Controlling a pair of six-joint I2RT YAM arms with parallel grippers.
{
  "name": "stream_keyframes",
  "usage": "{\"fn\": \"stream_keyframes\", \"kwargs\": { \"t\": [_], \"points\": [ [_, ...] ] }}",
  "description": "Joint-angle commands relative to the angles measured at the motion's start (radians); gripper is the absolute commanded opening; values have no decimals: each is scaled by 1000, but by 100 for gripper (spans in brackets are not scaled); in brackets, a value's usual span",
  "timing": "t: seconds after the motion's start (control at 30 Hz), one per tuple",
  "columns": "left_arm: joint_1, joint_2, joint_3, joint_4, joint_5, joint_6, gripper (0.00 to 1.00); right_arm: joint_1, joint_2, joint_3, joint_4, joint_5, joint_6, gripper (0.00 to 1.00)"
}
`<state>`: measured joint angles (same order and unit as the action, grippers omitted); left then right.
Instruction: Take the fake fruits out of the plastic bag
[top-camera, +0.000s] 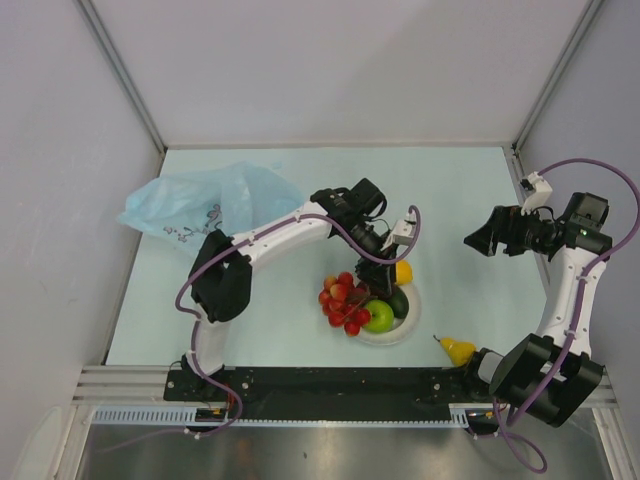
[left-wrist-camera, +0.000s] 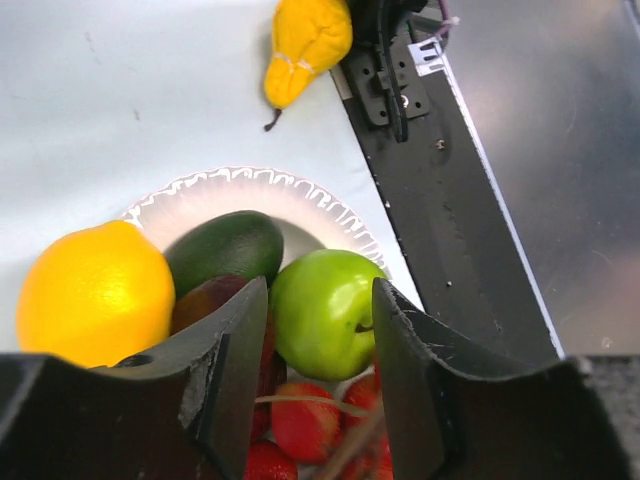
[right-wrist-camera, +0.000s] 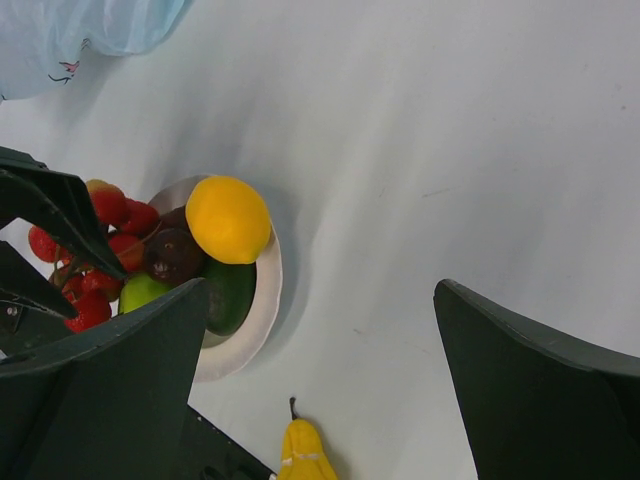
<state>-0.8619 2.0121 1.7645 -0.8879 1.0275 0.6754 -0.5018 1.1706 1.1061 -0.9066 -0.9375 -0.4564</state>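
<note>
The light-blue plastic bag (top-camera: 210, 200) lies crumpled at the back left, and no fruit shows inside it. On the white plate (top-camera: 412, 322) sit a bunch of red grapes (top-camera: 342, 300), a green apple (top-camera: 379, 316), a dark avocado (top-camera: 398, 303) and a lemon (top-camera: 402, 272). My left gripper (top-camera: 383, 283) hangs over the plate, open. In the left wrist view the grapes (left-wrist-camera: 305, 420) and their thin stem lie below the gap, with the apple (left-wrist-camera: 325, 310) just beyond and a maroon fruit (left-wrist-camera: 205, 300) by the left finger. My right gripper (top-camera: 485, 238) is wide open and empty, off to the right.
A yellow pear-shaped fruit (top-camera: 457, 350) lies on the table by the right arm's base, next to the black base rail (top-camera: 330, 380). Grey walls close the table at the back and sides.
</note>
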Motion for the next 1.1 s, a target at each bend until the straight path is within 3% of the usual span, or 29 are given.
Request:
{"fn": "stream_keyframes", "kwargs": {
  "t": [0.0,0.27,0.4,0.53,0.7,0.8,0.83,1.07],
  "points": [
    [-5,-53,0,110,6,-54,51,-4,1,-2,21,-30,-1,100],
    [-3,-58,-4,103,13,-59,52,-6,1,-2,15,-29,-5,100],
    [20,-183,-31,165,-24,-126,57,-6,-2,-2,9,-29,-10,100],
    [107,-367,-236,344,-134,-317,65,-1,-5,0,17,-34,-8,100],
    [184,-536,-451,409,-169,-324,68,37,-26,-2,-2,17,-62,100],
    [114,-558,-508,530,-165,-364,82,31,-49,0,27,40,-25,100],
    [50,-541,-488,547,-167,-317,86,23,-57,0,84,34,67,100],
    [-158,-256,-332,678,-162,-174,100,-79,-143,119,354,-58,463,100]
  ]
}}
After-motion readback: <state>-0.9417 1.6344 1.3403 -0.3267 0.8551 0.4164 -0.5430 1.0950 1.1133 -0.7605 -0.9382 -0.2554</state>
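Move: The tomato bunch is at the left gripper's half-open fingers, its stem between them; its middle lies about 7 cm left, 3 cm back and 5 cm below the hand point. The green apple is some 5 cm back with no sideways offset, the lemon roughly 5 cm ahead and 6 cm right, both about 5 cm below. From the open right gripper the bunch lies some 33 cm left, 13 cm back and 11 cm below. Swing the left gripper about 9 cm left, 7 cm up and slightly forward off the plate, turning it some 25 degrees counter-clockwise, then whip it back right and towards the base, sinking a little, to above the plate again. Open the half-open fingers fully on the way so the stem comes free. Late on, raise the open right gripper about 4 cm. ##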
